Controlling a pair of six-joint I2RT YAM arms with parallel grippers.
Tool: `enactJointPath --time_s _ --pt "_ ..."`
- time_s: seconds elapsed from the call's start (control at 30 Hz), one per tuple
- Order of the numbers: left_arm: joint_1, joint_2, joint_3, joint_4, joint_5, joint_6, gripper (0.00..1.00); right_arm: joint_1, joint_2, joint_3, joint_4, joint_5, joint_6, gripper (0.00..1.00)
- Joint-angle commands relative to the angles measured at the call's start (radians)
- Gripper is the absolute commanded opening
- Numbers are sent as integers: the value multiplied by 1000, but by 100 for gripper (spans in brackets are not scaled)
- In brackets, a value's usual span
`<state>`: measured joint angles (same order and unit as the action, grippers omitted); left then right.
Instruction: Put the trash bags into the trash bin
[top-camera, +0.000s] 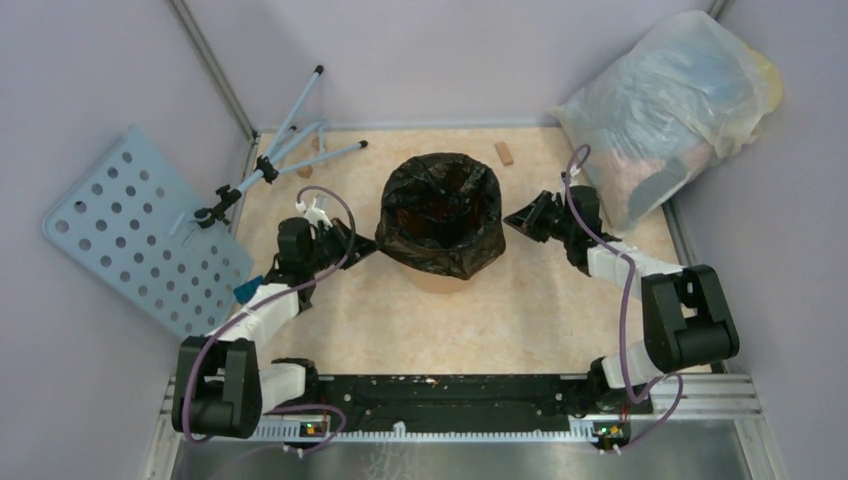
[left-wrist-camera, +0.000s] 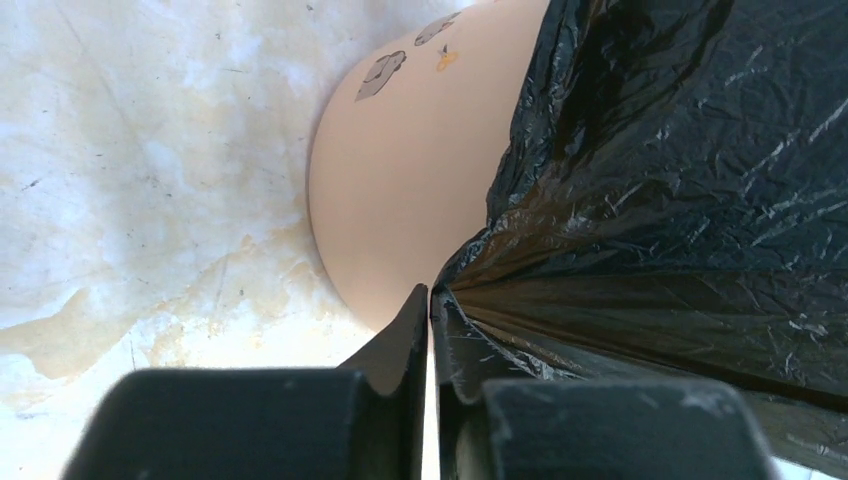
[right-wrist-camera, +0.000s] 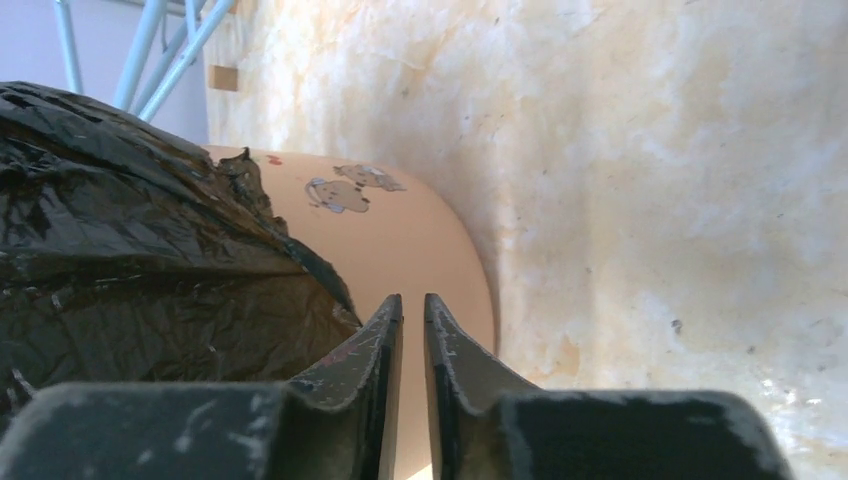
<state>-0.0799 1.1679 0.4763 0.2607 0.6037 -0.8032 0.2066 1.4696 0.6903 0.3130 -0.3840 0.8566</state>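
The black trash bag (top-camera: 440, 215) is draped over the round orange trash bin (top-camera: 437, 283) in the middle of the table, lining its mouth and hanging down its walls. My left gripper (top-camera: 358, 247) is at the bag's lower left edge. In the left wrist view the jaws (left-wrist-camera: 432, 292) are shut, and the bag (left-wrist-camera: 680, 180) fans out from their tips beside the bin wall (left-wrist-camera: 400, 180). My right gripper (top-camera: 510, 219) is at the bag's right side. Its jaws (right-wrist-camera: 412, 298) are nearly together and only the bin wall (right-wrist-camera: 400, 240) shows through the slit. The bag (right-wrist-camera: 130, 250) lies just left of them.
A big translucent stuffed bag (top-camera: 670, 100) fills the back right corner. A blue perforated board (top-camera: 130, 230) leans at the left wall, with a blue tripod stand (top-camera: 290, 150) behind it. A small wooden block (top-camera: 503, 153) lies behind the bin.
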Motion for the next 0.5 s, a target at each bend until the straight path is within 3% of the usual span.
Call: enactJointPath --time_s 0.0,0.2,0.33,0.47 --pt "5 -25 17 -17 -26 55 17 -8 -10 43 -40 52 -73 28" --pt "4 -124 81 -184 -126 151 40 -5 -189 157 -336 275 -244 43" --pt "1 -256 95 -249 -192 190 49 23 -321 243 -462 393 -354 53" --pt "0 -316 127 -319 -213 213 53 107 -346 395 -578 428 -460 47"
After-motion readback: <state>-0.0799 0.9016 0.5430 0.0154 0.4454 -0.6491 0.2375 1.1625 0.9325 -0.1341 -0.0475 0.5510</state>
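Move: The black-lined trash bin stands between the hands, its middle about 11 cm right of the left hand and 4 cm ahead, 2 cm lower; from the right hand it lies 11 cm left and 3 cm back, also 2 cm lower. The bag's hanging hem is right at both hands' fingertips. A wooden block lies some 20 cm straight ahead of the right hand, about 13 cm below. Both hands open and leave the bag, right rising about 12 cm and rightward, left some 5 and leftward. ##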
